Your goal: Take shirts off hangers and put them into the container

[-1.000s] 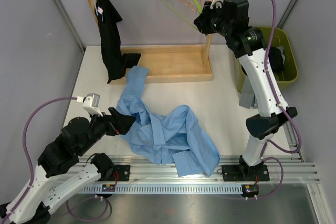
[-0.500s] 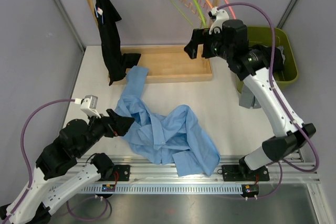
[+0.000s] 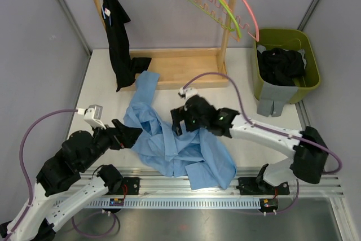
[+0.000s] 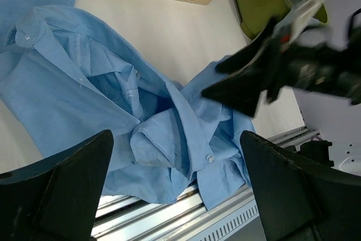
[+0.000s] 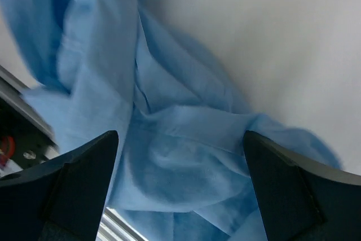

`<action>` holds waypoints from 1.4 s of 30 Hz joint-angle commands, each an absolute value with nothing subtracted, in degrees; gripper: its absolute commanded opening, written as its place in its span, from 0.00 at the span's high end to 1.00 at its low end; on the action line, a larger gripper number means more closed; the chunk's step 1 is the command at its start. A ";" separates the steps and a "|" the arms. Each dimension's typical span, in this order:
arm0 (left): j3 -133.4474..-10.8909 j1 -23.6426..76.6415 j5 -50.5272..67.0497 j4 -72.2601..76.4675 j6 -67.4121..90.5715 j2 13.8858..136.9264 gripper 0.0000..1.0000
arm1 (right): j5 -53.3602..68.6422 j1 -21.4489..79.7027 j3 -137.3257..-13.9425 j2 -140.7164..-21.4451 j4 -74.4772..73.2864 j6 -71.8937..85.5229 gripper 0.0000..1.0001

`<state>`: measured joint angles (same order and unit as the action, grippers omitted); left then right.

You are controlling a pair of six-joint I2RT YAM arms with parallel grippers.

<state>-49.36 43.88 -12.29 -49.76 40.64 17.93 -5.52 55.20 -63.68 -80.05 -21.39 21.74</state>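
Note:
A crumpled light blue shirt (image 3: 180,148) lies on the table near the front rail; it also fills the left wrist view (image 4: 130,100) and the right wrist view (image 5: 186,150). My right gripper (image 3: 176,121) hangs open just above the shirt's middle, cloth showing between its fingers (image 5: 183,196) but not pinched. My left gripper (image 3: 134,134) stands open at the shirt's left edge (image 4: 180,196), holding nothing. A black shirt (image 3: 117,32) hangs on the wooden rack. Bare pink, orange and green hangers (image 3: 217,1) hang at the rack's right end. The olive-green container (image 3: 307,74) holds black shirts (image 3: 281,63); a grey shirt (image 3: 272,103) drapes over its near wall.
The rack's wooden tray (image 3: 186,69) stands at the back, its upright post (image 3: 230,12) beside the hangers. Grey walls close in left, right and back. A metal rail (image 3: 225,187) runs along the table's near edge, and the blue shirt's hem overlaps it.
My right arm has swung down from the hangers at the rack to low over the blue shirt, and its jaws have opened. The hangers have swung right. My left arm has barely moved.

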 commanded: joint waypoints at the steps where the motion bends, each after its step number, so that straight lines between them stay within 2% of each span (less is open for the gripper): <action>1: -49.57 44.03 -13.62 -49.22 41.05 16.70 0.01 | -11.25 62.64 -59.68 -84.80 -13.63 31.88 0.01; 4: -49.31 44.03 -13.71 -49.22 40.96 16.70 0.01 | -11.51 68.70 -61.25 -92.79 -11.25 35.23 0.01; 7: -49.22 44.03 -13.71 -49.31 40.69 17.05 0.01 | -10.38 71.36 -66.52 -103.58 -10.72 36.03 0.00; 11: -49.31 44.03 -13.71 -49.92 40.69 16.35 0.01 | -10.72 73.04 -73.11 -111.17 -11.25 38.40 0.01; 19: -48.25 44.03 -14.15 -51.24 40.87 13.97 0.01 | -24.76 73.04 -77.43 -119.79 -27.67 49.03 0.00; 21: -47.90 44.03 -13.98 -51.07 40.87 13.97 0.01 | -25.66 72.86 -76.03 -120.23 -30.06 51.93 0.08; 22: -47.55 44.03 -13.89 -50.80 40.87 14.15 0.01 | -25.14 72.69 -75.16 -120.15 -29.97 52.64 0.24; 24: -47.46 44.03 -13.62 -50.54 41.04 14.15 0.01 | -24.35 72.42 -71.38 -119.62 -28.57 55.09 0.40; 25: -47.29 44.03 -13.62 -50.36 41.04 14.06 0.01 | -24.08 72.33 -70.06 -119.01 -28.30 56.15 0.62; 26: -47.37 44.03 -13.54 -50.27 40.96 14.15 0.01 | -23.91 72.33 -67.61 -118.48 -27.95 56.95 0.78; 28: -47.37 44.03 -13.71 -50.27 41.04 14.06 0.01 | -23.82 72.33 -65.14 -116.91 -27.34 59.49 1.00; 34: -47.20 44.03 -14.06 -50.27 41.22 14.15 0.01 | -27.84 72.42 -56.96 -106.39 -30.49 64.33 1.00; 42: -46.67 44.03 -13.45 -49.13 42.27 14.94 0.01 | -40.68 71.19 -53.44 -81.94 -54.82 73.29 1.00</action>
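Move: The right hand, open, hangs above the crumpled blue shirt. The shirt's middle is about 7 cm back, 3 cm right and 16 below, while its left edge, where the fingers will shut, is some 5 cm back and 10 left. The flat sleeve's far end lies roughly 20 cm ahead and 11 left; the rack's base is 25 cm straight ahead. From the left hand the shirt's middle is some 11 cm right, 3 ahead and 25 below. The right fingers close on the blue shirt near its left edge and pinch a fold, after the open hand has swept down about 15 cm, back and to the left. Keeping hold, the hand then drags the cloth some 15 cm to the right, rising a little near the end, while the wrist turns clockwise roughly 35 degrees in all. ##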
